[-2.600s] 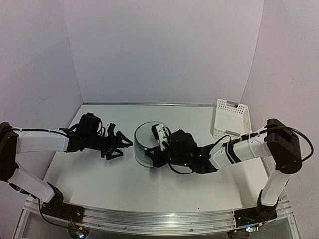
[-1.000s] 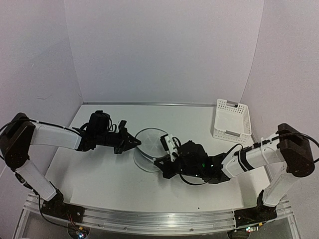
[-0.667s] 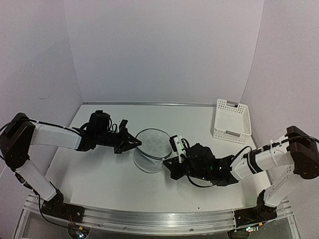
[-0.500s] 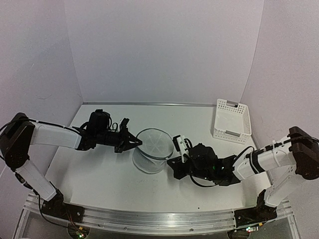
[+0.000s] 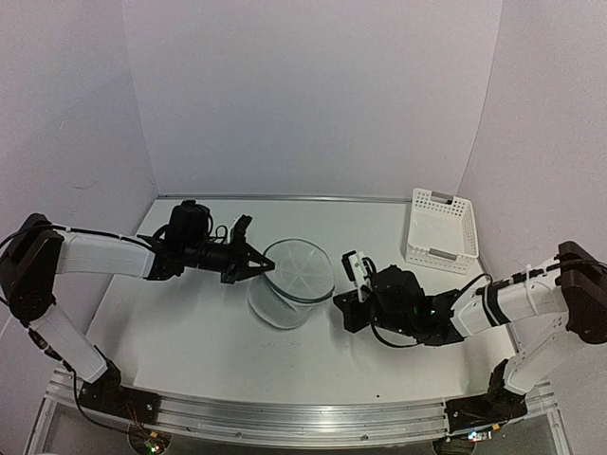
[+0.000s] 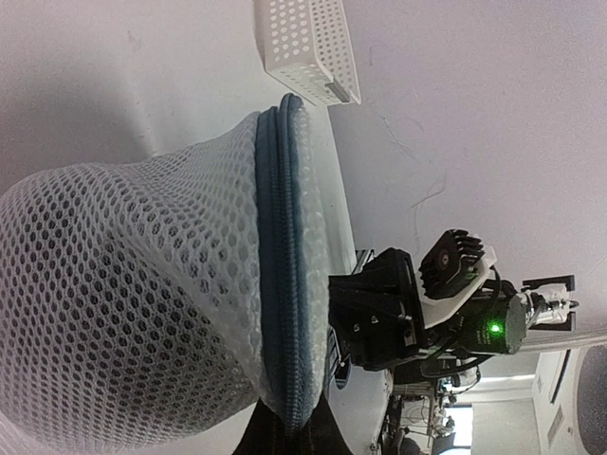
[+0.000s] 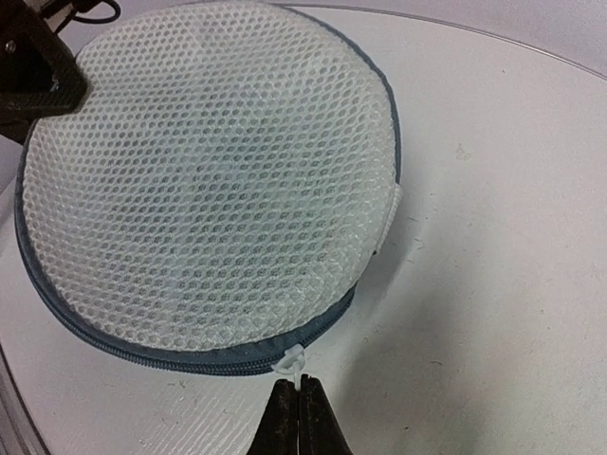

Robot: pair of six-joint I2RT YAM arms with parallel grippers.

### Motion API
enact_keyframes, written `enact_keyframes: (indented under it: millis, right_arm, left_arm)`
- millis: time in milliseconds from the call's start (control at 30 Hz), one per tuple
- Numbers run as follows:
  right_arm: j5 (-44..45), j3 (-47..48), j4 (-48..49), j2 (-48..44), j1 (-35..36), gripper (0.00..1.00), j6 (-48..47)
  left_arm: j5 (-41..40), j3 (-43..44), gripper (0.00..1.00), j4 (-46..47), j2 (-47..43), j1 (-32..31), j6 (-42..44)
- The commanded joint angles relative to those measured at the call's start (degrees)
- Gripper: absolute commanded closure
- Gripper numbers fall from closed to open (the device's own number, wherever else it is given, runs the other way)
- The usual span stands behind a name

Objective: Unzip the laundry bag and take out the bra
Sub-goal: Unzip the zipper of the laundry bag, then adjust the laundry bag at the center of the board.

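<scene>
The laundry bag is a white mesh cylinder with a blue-grey zipper rim, tilted on the table's middle. My left gripper is shut on the bag's left rim; in the left wrist view the fingers pinch the zipper seam. My right gripper is at the bag's right side, shut on the small white zipper pull, with its tips right below the round lid. The bra does not show; the mesh hides what is inside.
A white slotted basket stands at the back right and also shows in the left wrist view. The right arm is close behind the bag. The left gripper sits at the lid's far edge.
My left gripper moved in from the left and closed on the bag's rim. My right gripper travelled from the bag's front left round to its right side, and the bag tilted up.
</scene>
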Motion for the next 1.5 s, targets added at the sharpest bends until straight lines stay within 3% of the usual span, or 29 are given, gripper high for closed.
enact_keyframes:
  millis: [0,167,300,500,700,767,933,1167,1467]
  right_arm:
    - [-0.3,-0.2,1.9,-2.4,0.9,1.0,-2.1]
    - [-1.2,-0.1,4.9,-1.9,3.6,1.0,-1.5]
    - [-1.5,1.8,5.7,-0.2,5.3,1.0,-1.0]
    - [-1.7,6.7,4.9,3.1,6.4,1.0,0.1]
    - [-2.5,13.4,4.0,8.9,6.5,1.0,1.8]
    - [-2.6,15.6,3.5,10.7,6.5,1.0,2.2]
    - [-4.0,19.8,2.2,14.0,6.5,1.0,2.2]
    - [-5.2,23.1,1.2,16.2,6.5,1.0,1.6]
    - [-6.1,24.2,1.3,17.3,6.5,1.0,1.2]
  left_arm:
    - [3.7,6.1,1.0,1.3,0.8,0.5,3.0]
    - [3.4,11.5,1.0,-4.6,4.0,1.4,6.5]
    - [-0.3,19.6,0.95,-16.8,7.6,1.7,13.6]
    - [-2.4,25.7,0.89,-23.2,11.6,2.2,17.9]
    - [-11.4,29.7,0.75,-31.8,12.4,2.6,22.3]
    - [-15.6,30.2,0.66,-34.3,11.4,2.7,23.6]
    - [-22.1,28.2,0.47,-36.8,6.0,2.8,23.6]
    - [-22.7,21.7,0.24,-37.2,-2.8,2.8,19.6]
    - [-19.5,12.6,0.18,-35.2,-9.2,2.8,12.9]
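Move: The right hand is still pinching the zipper pull at the right end of the laundry bag's front rim; the rim pinched by the left fingers lies about 13 cm to its left, 4 cm farther out and 7 cm higher. The laundry bag's middle is roughly 9 cm left of the right hand and 3 cm ahead, at about its height. From the left hand, the pull is some 13 cm right, 4 cm back and 7 cm below, and the bag's middle about 5 cm right, level fore and aft, 8 cm lower. Keeping the zipper pull pinched, the right hand eases back some 3 cm and then sweeps left across the front of the laundry bag's rim, about 12 cm to the left in all, coming forward again and rising a little, and slows to a stop at the bag's front left. Meanwhile the left hand carries forward about 8 cm from its hold on the rim, lets go by opening wide, then draws back and to its left, away from the bag, ending a little higher with the wrist rolled some 25 degrees. ##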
